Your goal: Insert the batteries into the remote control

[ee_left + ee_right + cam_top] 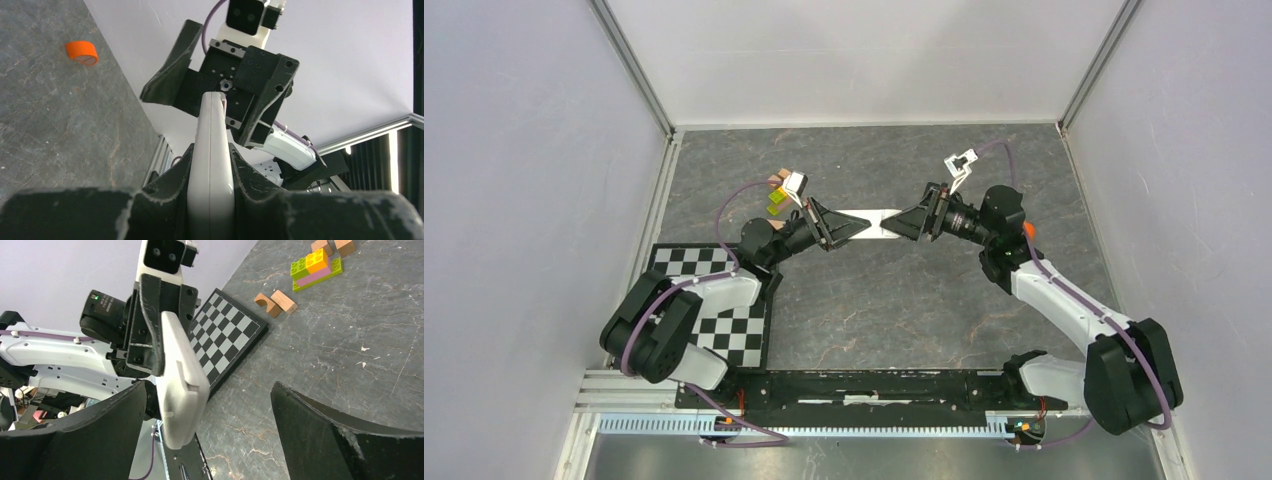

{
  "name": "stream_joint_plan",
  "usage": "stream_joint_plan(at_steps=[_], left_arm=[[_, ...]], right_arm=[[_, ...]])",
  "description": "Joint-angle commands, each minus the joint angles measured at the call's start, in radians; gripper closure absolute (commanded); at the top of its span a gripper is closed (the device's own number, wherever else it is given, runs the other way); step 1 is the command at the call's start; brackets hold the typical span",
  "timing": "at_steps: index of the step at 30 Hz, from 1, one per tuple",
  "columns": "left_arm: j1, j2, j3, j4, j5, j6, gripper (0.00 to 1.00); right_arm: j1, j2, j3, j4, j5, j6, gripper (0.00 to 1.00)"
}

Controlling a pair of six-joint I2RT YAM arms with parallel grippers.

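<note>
The white remote control (870,222) hangs in the air over the middle of the table. My left gripper (842,229) is shut on its left end. In the left wrist view the remote control (212,120) stands edge-on, clamped between both fingers of my left gripper (211,156). My right gripper (902,225) faces it from the right and is open. In the right wrist view the remote control (181,375) shows its plain back, with its free end between the wide-spread fingers of my right gripper (210,440) and far from the right-hand finger. The batteries are out of view.
A chessboard (724,310) lies at the near left, also seen as the chessboard (227,335). Toy bricks (316,267) and wooden blocks (276,302) lie behind the left arm. An orange round cap (82,52) sits on the table near the right arm.
</note>
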Motion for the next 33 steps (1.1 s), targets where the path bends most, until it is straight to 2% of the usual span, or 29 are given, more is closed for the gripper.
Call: stream_joint_plan(at_steps=[1, 5, 8, 10, 12, 13, 14, 17, 19, 20, 22, 25, 27, 30, 32, 33], left_arm=[[0.014, 0.019, -0.011, 0.076, -0.03, -0.033, 0.98], [0.026, 0.031, -0.017, 0.07, -0.034, -0.029, 0.98], [0.042, 0.038, -0.021, 0.073, -0.033, -0.026, 0.98], [0.057, 0.035, -0.024, 0.071, -0.03, -0.022, 0.98], [0.073, 0.026, -0.027, 0.056, -0.025, -0.013, 0.98], [0.078, 0.021, -0.026, 0.044, -0.021, -0.005, 0.98], [0.084, 0.012, -0.024, 0.026, -0.019, 0.008, 0.98], [0.092, -0.024, -0.015, -0.057, -0.014, 0.062, 0.98], [0.095, -0.052, -0.005, -0.123, -0.014, 0.104, 0.98], [0.095, -0.067, 0.001, -0.162, -0.016, 0.128, 0.98], [0.094, -0.091, 0.015, -0.227, -0.019, 0.164, 0.98], [0.097, -0.117, 0.033, -0.3, -0.02, 0.205, 0.98], [0.097, -0.126, 0.041, -0.327, -0.018, 0.223, 0.98], [0.096, -0.128, 0.049, -0.335, -0.013, 0.227, 0.98], [0.097, -0.13, 0.052, -0.334, -0.005, 0.228, 0.98], [0.097, -0.127, 0.055, -0.333, 0.004, 0.23, 0.98]], right_arm=[[-0.017, -0.049, 0.047, 0.069, 0.008, 0.013, 0.02], [-0.043, -0.075, 0.054, 0.042, 0.019, 0.004, 0.02], [-0.092, -0.111, 0.074, -0.093, 0.093, -0.081, 0.02], [-0.125, -0.147, 0.128, -0.319, 0.297, -0.265, 0.02], [-0.131, -0.168, 0.192, -0.544, 0.649, -0.36, 0.02], [-0.131, -0.171, 0.217, -0.607, 0.837, -0.382, 0.02], [-0.131, -0.175, 0.223, -0.641, 0.961, -0.425, 0.02], [-0.132, -0.218, 0.154, -0.566, 1.256, -0.557, 0.02], [-0.133, -0.285, 0.055, -0.417, 1.325, -0.71, 0.02], [-0.134, -0.331, -0.011, -0.342, 1.322, -0.736, 0.02], [-0.133, -0.382, -0.035, -0.302, 1.173, -0.781, 0.02], [-0.133, -0.315, 0.107, -0.457, 1.077, -0.765, 0.02], [-0.134, -0.264, 0.154, -0.531, 1.111, -0.723, 0.02], [-0.133, -0.249, 0.15, -0.545, 1.11, -0.7, 0.02], [-0.132, -0.267, 0.098, -0.495, 1.003, -0.745, 0.03], [-0.133, -0.279, 0.077, -0.478, 0.908, -0.751, 0.1]])
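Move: Just off the right hand's open fingertips is the white remote control, its middle about 5 cm to that hand's left, level with it in height and reach. The left hand holds it, the middle some 3 cm to the right of its grip. On the table roughly 24 cm below, a black remote lies about 22 cm ahead and 10 cm to the right of the right hand, the orange cap some 16 cm ahead and 32 cm right. Pulling away from the remote control's free end with fingers already wide open, the right hand lifts slightly, then sweeps fast some 23 cm to the right and 8 cm forward, turning clockwise until its fingers point ahead and rolling its left side down. The left hand keeps its grip and eases about 3 cm each forward, left and down, rolling slightly. ##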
